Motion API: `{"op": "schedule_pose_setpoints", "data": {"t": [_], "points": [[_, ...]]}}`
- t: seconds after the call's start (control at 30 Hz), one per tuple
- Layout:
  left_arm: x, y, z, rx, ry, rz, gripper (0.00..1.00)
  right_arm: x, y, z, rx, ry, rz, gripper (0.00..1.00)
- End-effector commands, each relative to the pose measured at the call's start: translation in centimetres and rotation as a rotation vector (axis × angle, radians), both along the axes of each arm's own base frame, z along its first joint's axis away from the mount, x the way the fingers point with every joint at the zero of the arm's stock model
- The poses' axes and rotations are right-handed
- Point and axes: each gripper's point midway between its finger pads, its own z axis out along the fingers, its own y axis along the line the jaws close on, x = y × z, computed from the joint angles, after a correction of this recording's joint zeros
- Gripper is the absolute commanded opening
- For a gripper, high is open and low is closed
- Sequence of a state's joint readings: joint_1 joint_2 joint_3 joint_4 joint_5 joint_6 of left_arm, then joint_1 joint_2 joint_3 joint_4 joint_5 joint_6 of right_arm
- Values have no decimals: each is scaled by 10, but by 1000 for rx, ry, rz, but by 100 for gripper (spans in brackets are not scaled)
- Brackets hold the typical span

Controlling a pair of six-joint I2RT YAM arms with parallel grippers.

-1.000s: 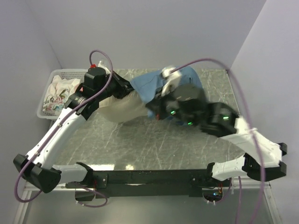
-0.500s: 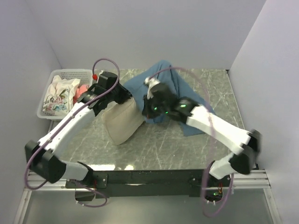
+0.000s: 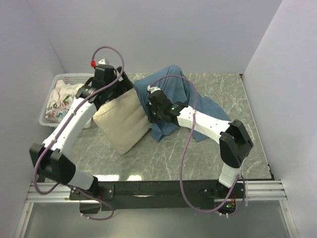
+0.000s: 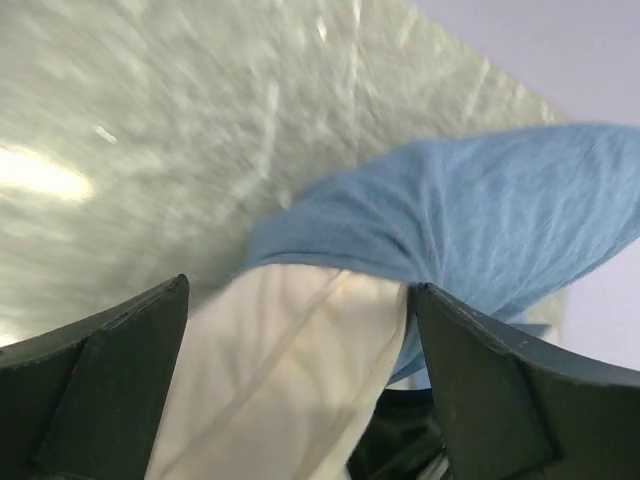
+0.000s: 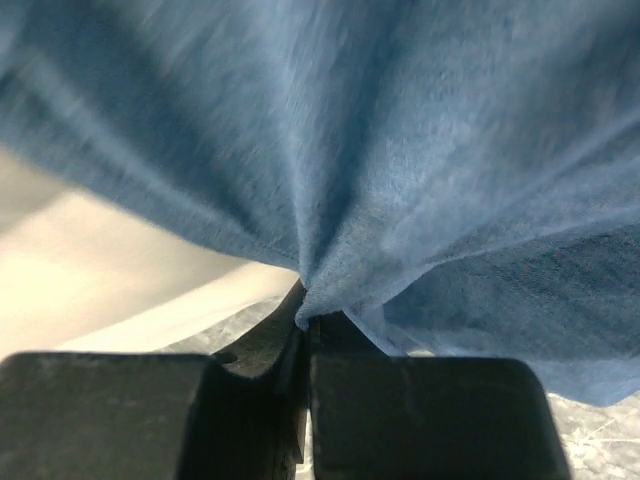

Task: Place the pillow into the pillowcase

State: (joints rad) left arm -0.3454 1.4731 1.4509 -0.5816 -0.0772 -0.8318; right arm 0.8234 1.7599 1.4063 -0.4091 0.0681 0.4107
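The cream pillow [image 3: 124, 124] lies tilted at the table's centre-left, its far end raised. My left gripper [image 3: 120, 92] grips that far end; in the left wrist view the pillow [image 4: 280, 380] fills the gap between my fingers [image 4: 110, 390]. The dusty-blue pillowcase [image 3: 174, 88] is bunched up just right of the pillow, and its edge drapes over the pillow's far corner [image 4: 440, 220]. My right gripper [image 3: 153, 110] is shut on a pinched fold of the pillowcase [image 5: 400, 150] beside the pillow's right edge [image 5: 120, 280]. The case's opening cannot be made out.
A white plastic basket [image 3: 64, 78] stands at the far left and holds a white printed cloth [image 3: 60, 101] with pink fabric. The right arm's forearm [image 3: 208, 124] lies across the pillowcase. Purple cables loop above both arms. Walls close in at the back and sides.
My right arm has stretched out to the left, pulling the pillowcase up against the pillow. My left gripper has moved back and left with the pillow's end, and the pillow now stands more tilted.
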Motion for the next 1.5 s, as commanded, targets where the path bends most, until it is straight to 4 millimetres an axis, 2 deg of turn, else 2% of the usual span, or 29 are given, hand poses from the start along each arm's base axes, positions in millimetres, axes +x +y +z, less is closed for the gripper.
{"op": "schedule_pose_setpoints", "data": {"t": [0.0,0.03,0.1,0.17,0.2,0.23,0.3,0.33,0.37,0.4,0.43,0.5,0.53,0.6,0.63,0.73,0.93,0.97,1.0,1.03,1.07,1.1,1.2,1.27,1.3,1.33,1.37,1.43,1.47], "points": [[-38,66,78,186,-195,151,99,-5,0,-9,-6,64,15,0],[-47,78,62,210,-166,195,99,-3,0,-12,-11,70,16,0],[-72,102,72,203,-214,295,99,5,-7,-13,-15,80,-4,0],[-84,109,53,215,-198,313,99,11,-16,-17,-33,89,-22,0],[-93,108,53,171,-204,317,99,13,-25,-22,-50,93,-44,0],[-99,103,34,156,-164,286,99,15,-31,-19,-51,85,-59,0],[-110,96,19,93,-142,267,99,19,-52,-27,-42,109,-98,0],[-117,96,-9,95,-84,269,99,19,-59,-19,-21,97,-110,0],[-122,95,-20,82,-76,262,99,22,-65,-19,-9,90,-126,0],[-127,87,-14,15,-127,231,99,22,-73,-22,-16,94,-138,0],[-133,84,-39,6,-102,210,99,23,-76,-20,-14,88,-140,0],[-144,79,-36,-70,-180,180,99,23,-77,-18,-25,91,-135,0],[-148,78,-49,-80,-176,174,99,24,-77,-20,-33,95,-133,0],[-157,81,-47,-112,-220,181,99,23,-75,-21,-24,105,-119,0],[-159,82,-59,-111,-210,181,99,24,-75,-23,-25,108,-121,0],[-161,80,-52,-154,-285,172,100,29,-70,-24,-21,121,-111,0],[-160,54,17,-203,-535,-20,99,46,-55,-31,-43,151,-88,0],[-150,47,5,-177,-469,-42,99,49,-52,-28,-45,154,-87,0],[-146,44,12,-160,-462,-59,99,51,-52,-31,-55,157,-90,0],[-139,41,5,-142,-416,-63,99,52,-51,-36,-59,170,-90,0],[-126,37,-17,-110,-324,-61,99,51,-51,-39,-60,173,-89,0],[-120,38,-22,-91,-291,-49,99,49,-50,-38,-51,175,-90,0],[-97,39,-58,-26,-165,-3,88,39,-51,-34,-37,169,-86,0],[-82,42,-89,34,-61,34,64,26,-49,-32,-34,164,-67,0],[-74,41,-89,46,-47,44,55,15,-41,-19,-32,135,-35,0],[-68,40,-97,62,-15,46,34,12,-43,-13,-50,109,-44,0],[-61,36,-121,88,61,37,25,3,-38,-6,-50,101,-24,0],[-48,19,-125,58,90,-16,14,-14,-25,18,-36,54,23,0],[-43,12,-146,64,146,-38,14,-16,-25,28,-42,32,19,0]]}}
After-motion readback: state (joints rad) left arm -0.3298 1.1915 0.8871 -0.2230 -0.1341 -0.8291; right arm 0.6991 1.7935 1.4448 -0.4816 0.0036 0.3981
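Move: The pillow's middle lies about 11 cm back, 5 cm left and 17 cm below the wide-open left hand, whose fingers straddle a corner of it. From the right hand, shut on the rim of the pillowcase, the pillow's middle is some 13 cm to the left, level fore-and-aft, 5 cm lower. The pillowcase's middle is about 8 cm ahead and 11 cm right of the right hand, 10 cm lower; the basket stands roughly 29 cm left of the left hand, 3 cm back and 20 cm lower. The left fingers come free of the corner at the case mouth and later pinch the pillow's left edge: the hand lifts about 6 cm while swinging back and left, dips behind the pillow to some 16 cm back, tipping up roughly 25 degrees, then drives forward and down, levelling off as it closes. The right hand keeps its grip on the case, drawing it 7 cm right and slightly forward, then easing partly back left. ##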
